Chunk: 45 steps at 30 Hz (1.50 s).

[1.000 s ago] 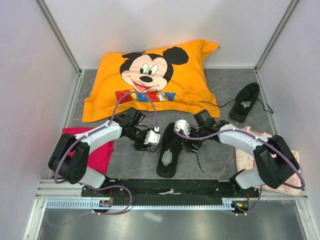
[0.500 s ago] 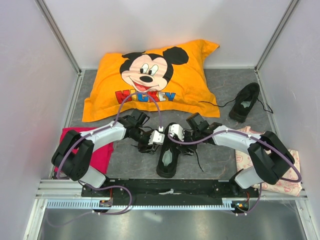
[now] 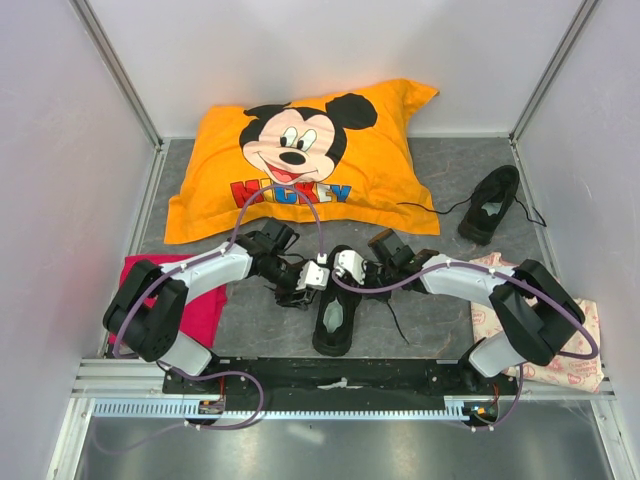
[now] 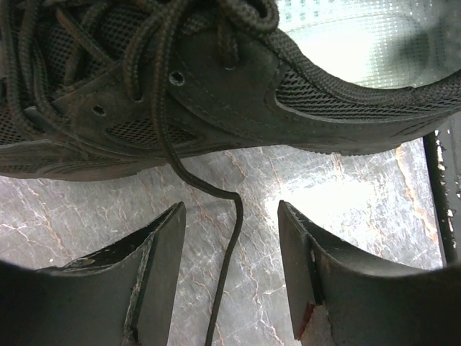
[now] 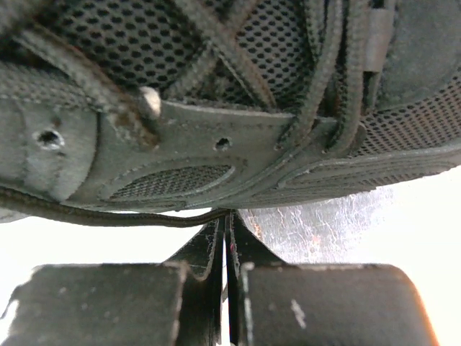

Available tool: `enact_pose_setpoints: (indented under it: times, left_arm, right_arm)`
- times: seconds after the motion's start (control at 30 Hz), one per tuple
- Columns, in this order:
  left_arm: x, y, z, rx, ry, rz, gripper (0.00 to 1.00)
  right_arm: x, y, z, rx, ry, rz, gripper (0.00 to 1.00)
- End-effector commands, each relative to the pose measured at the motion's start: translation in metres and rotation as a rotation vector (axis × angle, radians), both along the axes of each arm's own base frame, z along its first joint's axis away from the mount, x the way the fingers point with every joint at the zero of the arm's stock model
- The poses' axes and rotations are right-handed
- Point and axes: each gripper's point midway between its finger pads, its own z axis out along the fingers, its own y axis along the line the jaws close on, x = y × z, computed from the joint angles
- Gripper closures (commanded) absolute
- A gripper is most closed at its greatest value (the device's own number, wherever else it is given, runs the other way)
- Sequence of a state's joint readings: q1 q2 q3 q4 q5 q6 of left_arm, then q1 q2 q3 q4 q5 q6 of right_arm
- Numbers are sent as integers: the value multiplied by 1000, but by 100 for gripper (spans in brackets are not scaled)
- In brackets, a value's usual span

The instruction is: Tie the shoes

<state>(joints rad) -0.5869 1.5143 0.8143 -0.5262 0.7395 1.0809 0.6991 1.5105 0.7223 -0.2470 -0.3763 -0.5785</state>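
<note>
One black shoe (image 3: 335, 300) lies in the middle between my arms, toe pointing away. The other shoe (image 3: 490, 205) lies far right at the back, its laces loose on the floor. My left gripper (image 3: 303, 287) is open at the near shoe's left side. In the left wrist view the shoe (image 4: 238, 94) fills the top, and a loose lace (image 4: 232, 245) runs down on the floor between the gripper's (image 4: 230, 210) spread fingers without touching them. My right gripper (image 3: 352, 270) is at the shoe's right side. In the right wrist view it (image 5: 228, 225) is shut on a lace (image 5: 108, 216) under the shoe's side (image 5: 180, 151).
An orange Mickey pillow (image 3: 300, 160) lies behind the shoe. A red cloth (image 3: 205, 300) sits under my left arm and a patterned pale cloth (image 3: 580, 340) under my right arm. Grey walls close in three sides; a metal rail (image 3: 340, 375) runs along the front.
Both grippers have moved slightly inward at the near shoe's sides. The right gripper, open before, has shut on the lace. The left gripper stays open.
</note>
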Motion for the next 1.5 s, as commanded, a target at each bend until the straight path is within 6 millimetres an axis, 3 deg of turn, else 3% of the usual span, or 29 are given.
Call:
enact_pose_setpoints:
  times: [0.0, 0.13, 0.33, 0.43, 0.5, 0.53, 0.57, 0.63, 0.87, 1.07, 1.3, 1.47]
  left_arm:
    - [-7, -7, 7, -22, -3, -42, 38]
    - [-9, -9, 1, -1, -16, -44, 38]
    - [-8, -8, -14, 44, -34, -33, 38]
    - [-7, -8, -19, 64, -24, -12, 45]
    - [-7, -8, -18, 65, -10, 3, 61]
    - [-7, -9, -15, 61, -5, 16, 72]
    - [-8, -8, -13, 63, -2, 21, 90]
    - [-2, -5, 0, 48, -6, 78, 99]
    - [-8, 38, 14, 123, -4, 199, 99]
    - [-17, 75, 9, 190, 9, 255, 98]
    - [-3, 103, 18, 202, -84, 346, 98]
    - [6, 116, 21, 214, -120, 391, 98]
  right_arm:
    - [13, 0, 11, 17, -45, -45, 100]
    - [20, -3, 29, 41, -33, -90, 100]
    - [14, -13, 39, 39, -31, -100, 100]
    - [12, -14, 44, 48, -25, -106, 100]
    - [11, -14, 48, 53, -28, -105, 100]
    - [10, -15, 48, 50, -26, -104, 100]
    - [11, -17, 49, 45, -34, -108, 100]
    - [11, -21, 52, 32, -49, -114, 100]
    - [20, -44, 55, -45, -128, -154, 100]
    - [28, -64, 53, -104, -162, -188, 100]
    - [29, -71, 55, -117, -170, -196, 100]
    - [32, -82, 46, -161, -180, -196, 100]
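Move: The free left lace hangs from the shoe between the left hand's open fingers, about 2 cm below it and 1 cm back; the shoe's middle is roughly 9 cm to this hand's right, level front to back, and the red cloth some 31 cm left. The right hand already pinches the other lace, with the shoe about 9 cm to its left and 1 cm back; the clear spot for pulling is some 7 cm right, 2 cm ahead and 5 cm up. Left dips, pinches its lace and pulls about 10 cm left; right, still gripping its lace, draws right and up. ##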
